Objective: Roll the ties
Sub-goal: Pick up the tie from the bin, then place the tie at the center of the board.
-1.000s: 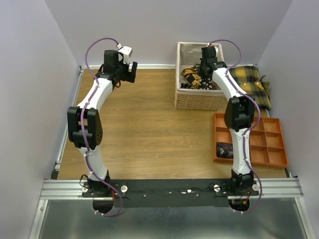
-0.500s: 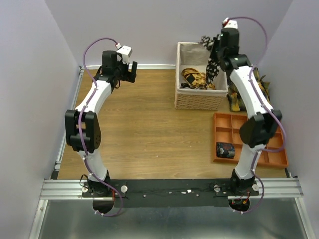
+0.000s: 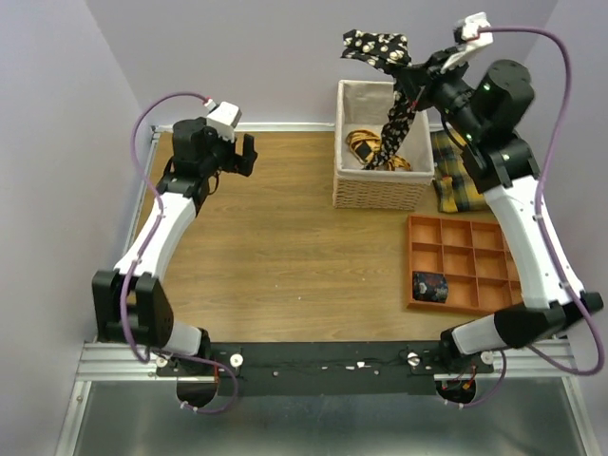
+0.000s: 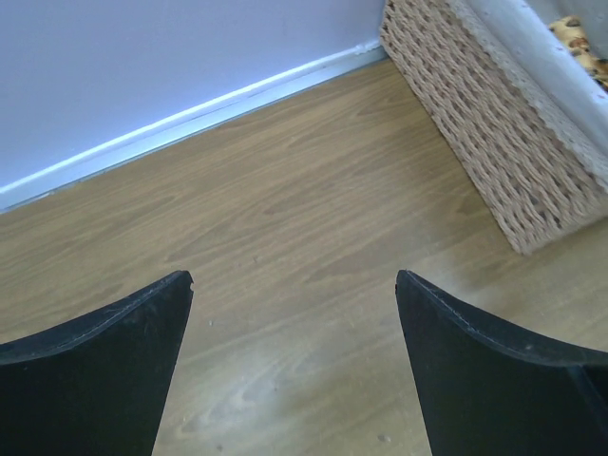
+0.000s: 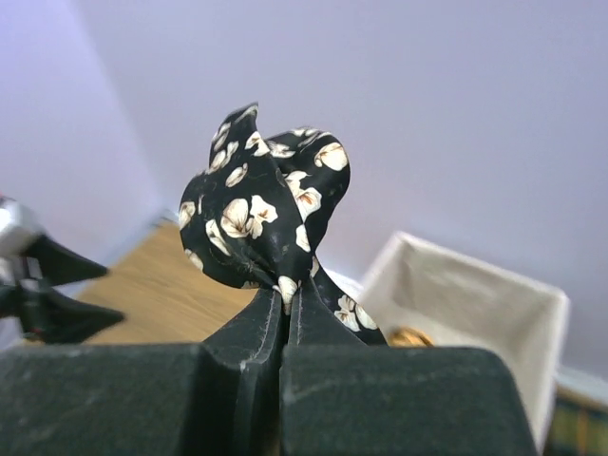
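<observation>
My right gripper (image 3: 407, 68) is raised high above the wicker basket (image 3: 378, 190) and shut on a black flowered tie (image 3: 375, 46). The tie's end flops over the jaws and its strip (image 3: 397, 123) hangs down into the basket. In the right wrist view the tie (image 5: 266, 214) bunches above the closed gripper (image 5: 288, 299). A rolled tie coil (image 3: 429, 285) sits in the orange tray's near left compartment. My left gripper (image 3: 242, 155) is open and empty above the wooden table at the back left; its fingers (image 4: 114, 351) frame bare wood.
The basket also holds a yellow-orange patterned tie (image 3: 366, 144). The orange compartment tray (image 3: 480, 266) lies at the right. A yellow-and-black plaid cushion (image 3: 456, 176) lies behind it, partly under my right arm. The basket's corner shows in the left wrist view (image 4: 494, 142).
My right gripper has risen out of the basket, pulling the flowered tie up with it. My left arm has swung a little left and nearer.
</observation>
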Controlling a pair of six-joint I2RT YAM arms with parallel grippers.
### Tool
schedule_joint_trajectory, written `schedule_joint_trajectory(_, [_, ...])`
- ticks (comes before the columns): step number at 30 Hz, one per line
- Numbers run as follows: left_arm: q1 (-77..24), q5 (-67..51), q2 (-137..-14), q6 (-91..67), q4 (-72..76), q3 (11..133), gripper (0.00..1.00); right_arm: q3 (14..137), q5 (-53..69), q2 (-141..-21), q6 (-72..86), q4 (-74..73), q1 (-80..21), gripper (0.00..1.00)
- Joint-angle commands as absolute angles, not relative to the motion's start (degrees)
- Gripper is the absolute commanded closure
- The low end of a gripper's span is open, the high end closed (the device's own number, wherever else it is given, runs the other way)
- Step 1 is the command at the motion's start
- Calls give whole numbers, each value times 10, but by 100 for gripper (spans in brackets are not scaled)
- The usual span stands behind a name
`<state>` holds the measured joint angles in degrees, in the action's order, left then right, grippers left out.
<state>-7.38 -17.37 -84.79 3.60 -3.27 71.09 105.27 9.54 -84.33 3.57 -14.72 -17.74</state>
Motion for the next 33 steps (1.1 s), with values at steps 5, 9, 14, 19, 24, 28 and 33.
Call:
schedule_joint_trajectory(5, [-80,-168,-644,73,-140,638,1,999,366,-694,144,52,-184,99])
schedule_joint_trajectory(9, [-80,-138,-560,79,-145,578,1,967,395,-650,188,93,-184,99])
schedule_joint_trajectory(14, [-80,-137,-484,57,-180,562,1,928,367,-633,235,95,-184,99])
schedule_joint_trajectory(19, [-80,-120,-461,38,-195,554,1,947,397,-670,277,95,-199,99])
schedule_joint_trajectory(24, [-80,-93,-458,25,-203,548,1,938,342,-736,230,13,-242,99])
schedule_joint_trajectory(28, [-80,-51,-460,25,-206,534,1,883,270,-808,215,-23,-290,99])
schedule_joint_trajectory(33, [-80,24,-466,37,-214,519,1,858,210,-950,183,-48,-344,98])
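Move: The right hand already pinches the black floral tie high above the bin; the open table middle lies about 22 cm to its left, 2 cm back and 50 cm below. The bin is roughly 20 cm ahead, 5 cm right and 42 cm down, the divided tray some 11 cm back, 27 cm right and 49 cm down. From the left hand, the table middle is about 5 cm back, 10 cm right and 27 cm below. Right hand pulls the still-pinched tie back some 20 cm and up, then down, forward, left; left arm retreats. ##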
